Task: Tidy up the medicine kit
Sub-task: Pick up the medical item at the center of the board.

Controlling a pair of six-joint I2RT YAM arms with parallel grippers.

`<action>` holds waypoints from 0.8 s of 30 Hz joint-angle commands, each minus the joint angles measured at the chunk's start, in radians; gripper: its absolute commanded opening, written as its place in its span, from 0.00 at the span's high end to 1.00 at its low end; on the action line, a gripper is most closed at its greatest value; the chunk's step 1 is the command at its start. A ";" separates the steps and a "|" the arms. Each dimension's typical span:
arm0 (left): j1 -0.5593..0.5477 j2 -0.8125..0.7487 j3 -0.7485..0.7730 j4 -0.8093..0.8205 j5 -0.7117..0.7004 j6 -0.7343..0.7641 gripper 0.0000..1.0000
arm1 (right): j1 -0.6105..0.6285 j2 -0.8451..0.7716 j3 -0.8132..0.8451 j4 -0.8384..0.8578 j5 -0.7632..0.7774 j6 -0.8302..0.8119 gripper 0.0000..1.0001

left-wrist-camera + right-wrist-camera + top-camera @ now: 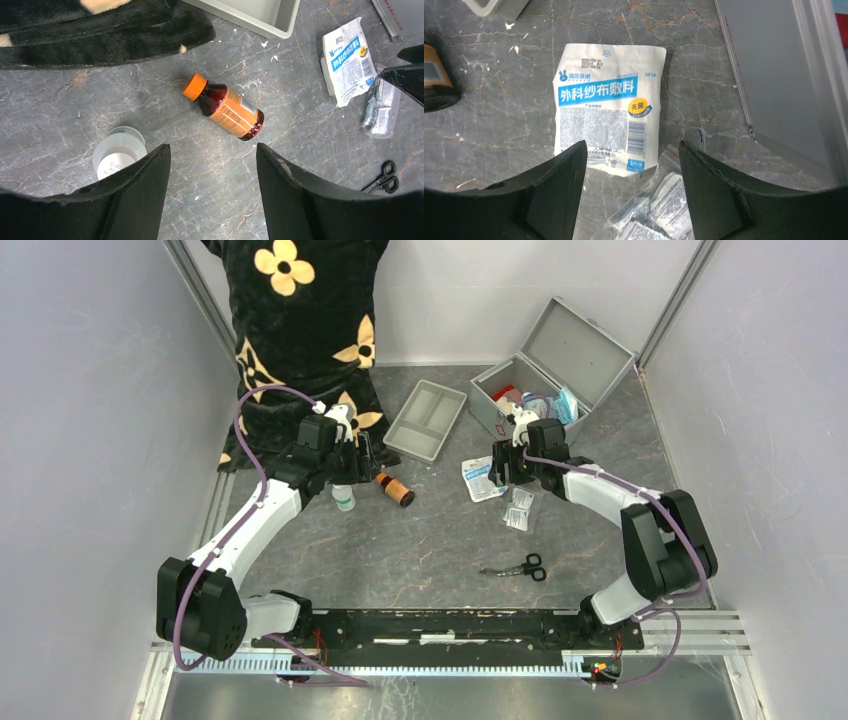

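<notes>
The medicine kit (578, 348), a silver-grey metal case, stands at the back right with its lid up and several items inside. Its side wall (779, 75) fills the right of the right wrist view. My right gripper (505, 466) (632, 145) hangs open just in front of the case. It is over the lower edge of a white and blue gauze packet (604, 105) and a clear bag of small packets (664, 205). My left gripper (355, 456) (212, 147) is open and empty above bare table, between an amber bottle with an orange cap (227, 107) and a white bottle (119, 156).
A shallow grey divided tray (427, 418) sits left of the case. A black cloth with yellow flowers (300, 330) hangs at the back left. Black scissors (520, 568) lie near the front. The gauze packet (480, 478) and the clear bag (519, 508) lie mid-table.
</notes>
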 commanded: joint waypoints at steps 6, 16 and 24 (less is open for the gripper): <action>-0.005 -0.005 0.007 0.035 0.003 -0.001 0.30 | 0.002 0.124 0.086 0.036 0.030 -0.035 0.26; -0.005 -0.002 0.008 0.033 -0.002 0.001 0.30 | 0.010 0.198 0.092 0.035 -0.038 -0.033 0.34; -0.006 -0.002 0.009 0.031 -0.004 0.001 0.30 | 0.012 0.187 0.080 0.045 -0.032 -0.029 0.63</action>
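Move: The medical item, the white-and-blue gauze packet, lies just under the open right fingers, its middle about 2 cm ahead, 3 cm left and 5 cm below. A clear zip bag sits some 5 cm to the hand's right and 4 cm back. The open metal case stands roughly 15 cm ahead and 7 cm right. From the left hand, the packet is about 25 cm right, 5 cm ahead and 13 cm down. The right fingers start to pinch the near right part of the gauze packet, one on each side of the barcode area, after sinking about 4 cm and edging some 1 cm forward and left. They stay wide on the way down, then close partway while the hand stops low over the board, its pitch about 5 degrees steeper. ##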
